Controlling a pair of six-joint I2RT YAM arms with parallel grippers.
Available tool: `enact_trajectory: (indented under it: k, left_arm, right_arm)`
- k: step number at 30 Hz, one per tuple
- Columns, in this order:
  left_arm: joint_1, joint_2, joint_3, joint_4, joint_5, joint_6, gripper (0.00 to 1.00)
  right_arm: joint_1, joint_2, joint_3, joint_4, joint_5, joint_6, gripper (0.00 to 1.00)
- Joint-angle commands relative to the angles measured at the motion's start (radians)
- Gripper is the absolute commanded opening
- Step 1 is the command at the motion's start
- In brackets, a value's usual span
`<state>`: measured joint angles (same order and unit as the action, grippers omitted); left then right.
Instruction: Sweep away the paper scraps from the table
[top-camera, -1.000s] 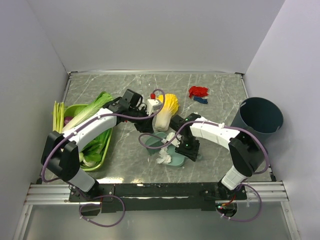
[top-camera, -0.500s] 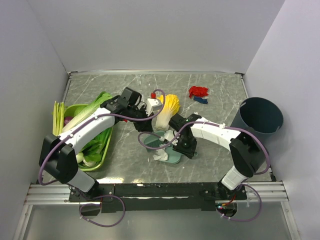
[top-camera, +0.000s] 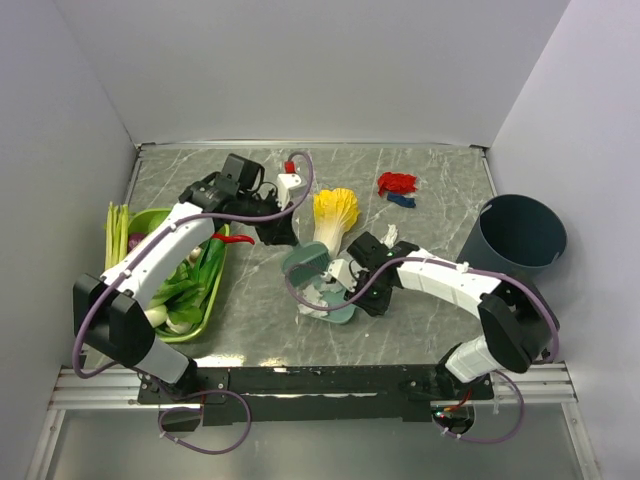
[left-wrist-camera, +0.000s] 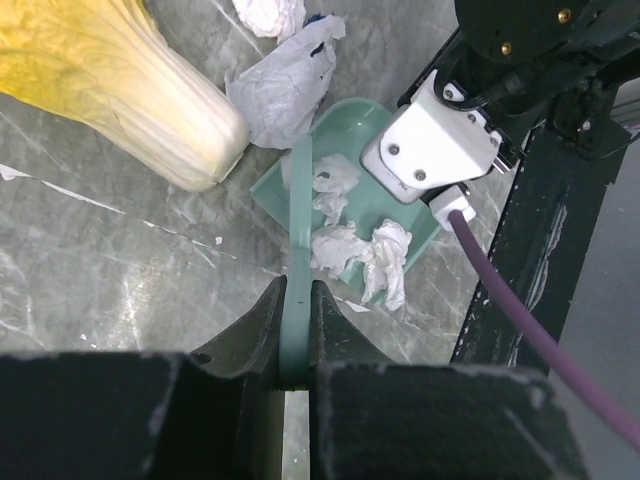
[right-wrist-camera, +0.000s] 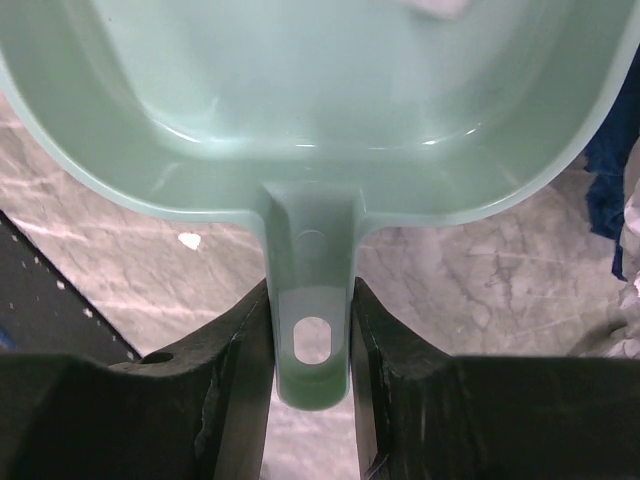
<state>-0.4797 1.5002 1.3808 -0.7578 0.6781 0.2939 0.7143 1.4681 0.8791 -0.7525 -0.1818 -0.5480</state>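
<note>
My left gripper (left-wrist-camera: 293, 340) is shut on the thin teal handle of a brush (top-camera: 305, 262), whose head hangs over the dustpan. My right gripper (right-wrist-camera: 312, 340) is shut on the handle of the mint-green dustpan (right-wrist-camera: 320, 100), which lies on the table (top-camera: 430, 165) in front of the napa cabbage (top-camera: 333, 215). Several white paper scraps (left-wrist-camera: 345, 245) lie inside the dustpan (left-wrist-camera: 350, 115). A larger white scrap (left-wrist-camera: 285, 90) rests at its far edge beside the cabbage (left-wrist-camera: 120, 90). Red scraps (top-camera: 397, 182) and a blue one (top-camera: 400, 200) lie at the back right.
A green tray (top-camera: 215, 295) of leafy vegetables stands at the left, with a red chili pepper (top-camera: 235, 239) on its rim. A dark round bin (top-camera: 520, 235) stands at the right edge. White walls close in the table on three sides.
My left arm has drawn back and to the left, lifting the brush up from the dustpan. The dustpan has slid a little to the left, and white scraps now lie inside it.
</note>
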Motion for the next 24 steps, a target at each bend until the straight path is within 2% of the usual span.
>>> enact_trajectory:
  k: [1,6,14,15,16,18,19,21,22,24]
  left_arm:
    - [0.013,-0.038,0.080,-0.077,0.048,0.014,0.01]
    - [0.036,-0.090,0.116,-0.028,0.057,-0.039,0.01]
    - [0.099,-0.178,0.195,0.182,0.115,-0.156,0.01]
    - [0.105,-0.179,0.198,0.201,0.089,-0.174,0.01]
    - [0.108,-0.185,0.199,0.222,-0.022,-0.212,0.01]
    - [0.125,-0.196,0.202,0.274,-0.130,-0.225,0.01]
    - [0.133,-0.219,0.192,0.305,-0.240,-0.229,0.01]
    - [0.147,-0.253,0.120,0.430,-0.349,-0.223,0.01]
    - [0.148,-0.279,0.072,0.463,-0.421,-0.204,0.01]
    - [0.153,-0.284,0.069,0.483,-0.475,-0.174,0.01]
  right_arm:
    - [-0.038,-0.078,-0.028,0.125,-0.076,0.011,0.00]
    - [-0.053,-0.149,-0.084,0.229,-0.127,-0.003,0.00]
    - [-0.053,-0.199,-0.060,0.242,-0.169,0.026,0.00]
    - [-0.053,-0.198,-0.031,0.226,-0.188,0.033,0.00]
    - [-0.053,-0.193,-0.007,0.187,-0.194,0.048,0.00]
    - [-0.053,-0.213,0.055,0.168,-0.205,0.077,0.00]
    - [-0.050,-0.219,0.064,0.163,-0.203,0.077,0.00]
    - [-0.052,-0.226,0.096,0.136,-0.194,0.059,0.00]
    - [-0.052,-0.226,0.110,0.124,-0.152,0.050,0.00]
    - [-0.049,-0.212,0.182,0.047,-0.086,0.022,0.00]
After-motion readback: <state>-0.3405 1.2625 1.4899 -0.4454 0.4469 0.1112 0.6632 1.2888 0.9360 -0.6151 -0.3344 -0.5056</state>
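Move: The paper scraps in the held dustpan's mouth lie about 10 cm back, 7 cm right and some 19 cm below the left gripper, with the cabbage about 5 cm ahead, 9 cm right and 17 cm below it. From the right gripper, those scraps are roughly 11 cm left, 2 cm ahead and 2 cm below; a loose scrap lies 13 cm ahead, 3 cm right and 3 cm below. Raise the left gripper, brush still pinched, about 17 cm away from the dustpan, bending forward and left in the later half and swinging the brush upward and counter-clockwise. Keep the right grip on the pan handle; ease left and forward, then lift nearly 8 cm in all, rolling the pan's mouth side up some 20 degrees. ##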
